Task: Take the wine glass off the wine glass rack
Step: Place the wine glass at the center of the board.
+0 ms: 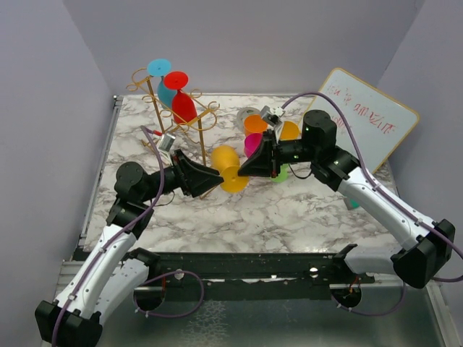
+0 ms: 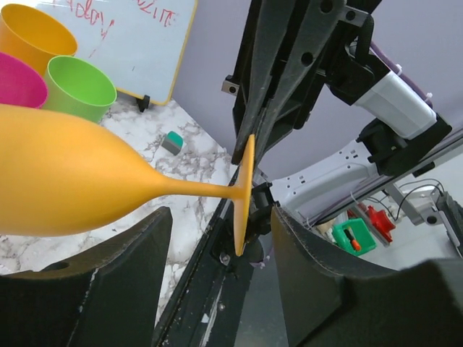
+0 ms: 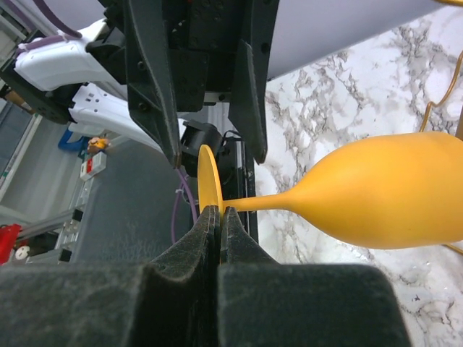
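Observation:
A yellow-orange wine glass (image 1: 226, 168) hangs on its side in the air over the marble table, clear of the gold wire wine glass rack (image 1: 200, 137) behind it. My right gripper (image 3: 219, 214) is shut on the rim of the glass's round foot (image 3: 205, 177). The bowl (image 3: 394, 194) points away to the back of the table. My left gripper (image 2: 221, 242) is open. Its two fingers (image 2: 108, 278) stand either side of the foot (image 2: 244, 191) and stem without touching. A red glass (image 1: 181, 101) and a blue glass (image 1: 162, 79) still hang on the rack.
Orange (image 1: 255, 124), pink (image 1: 252, 144) and green (image 2: 79, 88) cups stand behind the right gripper. A whiteboard (image 1: 370, 119) leans at the back right, with a small teal eraser (image 2: 172, 142) near it. Grey walls close in the table's sides.

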Controlling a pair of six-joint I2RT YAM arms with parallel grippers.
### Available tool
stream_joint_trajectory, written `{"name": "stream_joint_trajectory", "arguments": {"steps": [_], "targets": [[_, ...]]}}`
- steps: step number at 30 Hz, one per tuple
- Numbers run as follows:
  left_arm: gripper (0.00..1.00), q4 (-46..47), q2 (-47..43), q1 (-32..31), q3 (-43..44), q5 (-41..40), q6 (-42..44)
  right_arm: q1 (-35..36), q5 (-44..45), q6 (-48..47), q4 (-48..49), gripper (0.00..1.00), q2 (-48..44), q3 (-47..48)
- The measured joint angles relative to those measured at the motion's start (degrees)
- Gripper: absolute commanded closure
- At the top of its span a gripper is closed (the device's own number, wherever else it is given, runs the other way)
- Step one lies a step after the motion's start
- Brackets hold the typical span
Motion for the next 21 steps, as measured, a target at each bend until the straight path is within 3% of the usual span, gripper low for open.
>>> {"name": "stream_joint_trajectory", "arguments": {"steps": [10, 21], "targets": [[0.61, 0.1, -0.6, -0.1, 0.0, 1.8, -0.2, 0.5, 1.8, 0.0, -2.3, 0.99, 1.5, 0.5], [0.63, 0.0, 1.9, -2.2, 0.0, 1.9, -0.1, 0.9, 2.6, 0.0, -2.6, 0.99, 1.5, 0.5]]}}
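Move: The yellow wine glass's foot, which my right hand holds by its rim, is about 4 cm to the right of my left hand and 1 cm ahead, at its height; from my right hand it is some 3 cm left and 1 cm back. The bowl's middle hangs about 9 cm ahead of my left hand, 3 cm right and 7 cm lower. From my left hand, the standing pink glass is about 13 cm ahead and 10 cm right, and the rack some 19 cm ahead and 9 cm left, both lower. I narrow my left fingers from a bit over half open to about a third around the near rim of the foot, one finger either side, easing the hand about 1 cm right towards the foot and 1 cm back and down. My right hand keeps its pinch on the opposite rim, sinks about 1 cm early on, then holds still. ##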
